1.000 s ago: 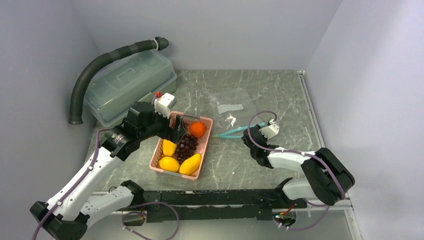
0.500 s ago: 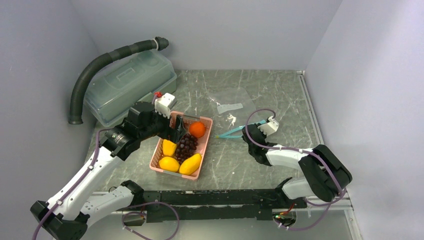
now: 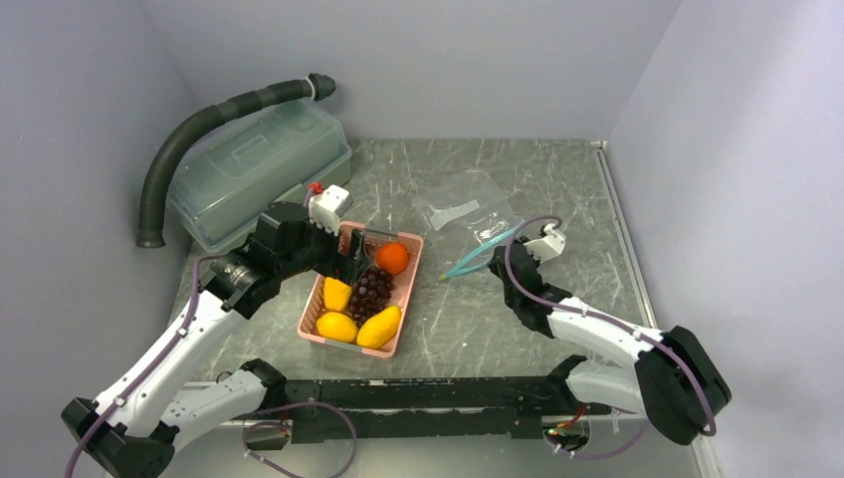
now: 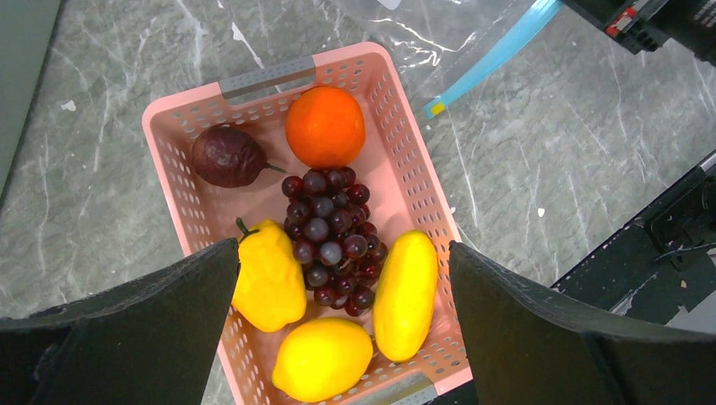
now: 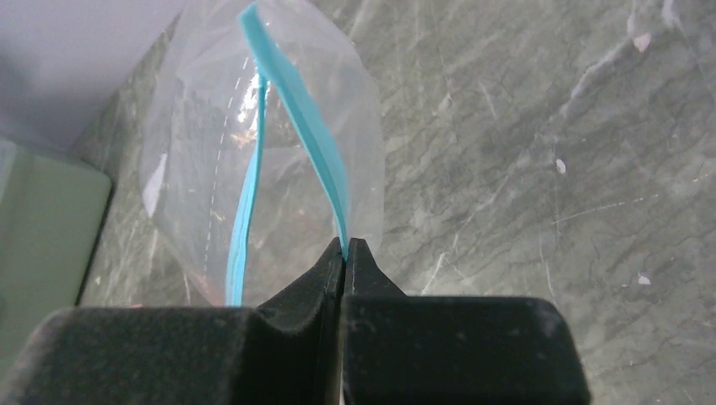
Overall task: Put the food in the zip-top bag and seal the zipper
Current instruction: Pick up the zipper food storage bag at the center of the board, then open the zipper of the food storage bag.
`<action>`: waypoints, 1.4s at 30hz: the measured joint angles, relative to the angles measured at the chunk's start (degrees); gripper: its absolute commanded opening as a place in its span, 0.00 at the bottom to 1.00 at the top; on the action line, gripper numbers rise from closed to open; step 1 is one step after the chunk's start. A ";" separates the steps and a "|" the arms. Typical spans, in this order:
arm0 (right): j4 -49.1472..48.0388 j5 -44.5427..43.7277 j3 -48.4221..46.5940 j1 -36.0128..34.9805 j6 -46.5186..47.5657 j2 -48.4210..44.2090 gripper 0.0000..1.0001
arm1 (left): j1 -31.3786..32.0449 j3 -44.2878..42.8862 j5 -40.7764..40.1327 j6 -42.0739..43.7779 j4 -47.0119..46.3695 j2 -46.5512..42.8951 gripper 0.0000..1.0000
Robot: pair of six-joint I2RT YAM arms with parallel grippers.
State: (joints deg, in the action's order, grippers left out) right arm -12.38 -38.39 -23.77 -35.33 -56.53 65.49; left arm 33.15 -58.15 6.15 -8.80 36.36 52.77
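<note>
The food lies in a pink basket [image 3: 410,294]: an orange [image 4: 325,126], a grape bunch [image 4: 329,236], a dark reddish fruit [image 4: 226,156] and three yellow pieces [image 4: 406,294]. My left gripper [image 4: 344,246] hovers open above the basket, one finger on each side, touching nothing. The clear zip-top bag [image 3: 466,214] lies right of the basket. My right gripper [image 5: 344,246] is shut on one side of the teal zipper [image 5: 295,101], holding it up. The other teal strip [image 5: 245,211] hangs apart from it, so the bag [image 5: 262,152] gapes at its mouth.
A large translucent lidded box [image 3: 261,169] stands at the back left with a black ribbed hose [image 3: 199,129] arching over it. Walls close in the table on the left, back and right. Marbled tabletop [image 3: 557,189] shows beyond the bag.
My right gripper has shut on the zipper strip and risen almost straight up, tilting the strip up and bunching the bag. The left arm has not moved.
</note>
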 measured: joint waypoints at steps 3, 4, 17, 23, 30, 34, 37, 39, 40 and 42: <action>3.21 0.26 -1.55 0.00 1.86 -3.10 0.00 | 0.02 0.00 0.02 -0.48 0.00 0.22 0.99; 4.28 0.46 -2.19 0.00 2.45 -3.91 0.00 | 0.02 0.00 0.07 -0.72 -0.02 0.33 0.99; 19.50 7.13 -13.22 0.00 11.39 -10.86 0.00 | 0.35 -2.10 3.69 -4.42 0.48 1.05 0.99; 26.60 11.23 -20.68 -0.96 14.53 -10.75 0.00 | 4.31 -5.09 1.33 -6.01 2.32 3.39 0.99; 35.21 13.64 -30.32 -3.93 16.20 -8.22 0.00 | 12.98 -8.81 -6.21 -8.61 2.34 8.37 0.98; 40.41 14.05 -34.97 -5.38 16.33 -6.32 0.00 | 17.27 -11.41 -11.67 -10.60 1.90 12.22 0.97; 43.45 14.49 -36.94 -6.08 16.46 -5.53 0.00 | 20.24 -12.35 -15.06 -11.63 1.05 14.47 0.95; 45.62 14.62 -38.01 -6.58 16.50 -5.01 0.00 | 21.94 -13.18 -17.20 -12.22 0.37 16.06 0.94; 46.42 14.69 -38.36 -6.88 16.46 -4.81 0.00 | 22.58 -13.51 -18.16 -12.55 -0.13 16.79 0.94; 47.43 14.69 -38.62 -7.45 16.46 -4.68 0.00 | 23.78 -14.27 -20.06 -13.22 -1.38 18.49 0.93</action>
State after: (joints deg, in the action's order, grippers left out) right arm 35.05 -23.70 -62.39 -42.78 -40.07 60.82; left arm 56.93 -72.42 -13.91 -22.02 34.98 71.26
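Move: The right hand already pinches the zip-top bag: the zipper's middle is about 2 cm left and 1 cm ahead of it, level or just below. From the left hand that zipper lies some 19 cm right, 9 cm ahead and 15 cm lower. The food basket sits about 4 cm ahead of the left hand, 20 cm below, neither left nor right; the orange is roughly 10 cm ahead, 4 cm right, 18 cm below. Right hand lifts pinched bag about 15 cm and leftward; open left hand comes 11 cm right towards it. ##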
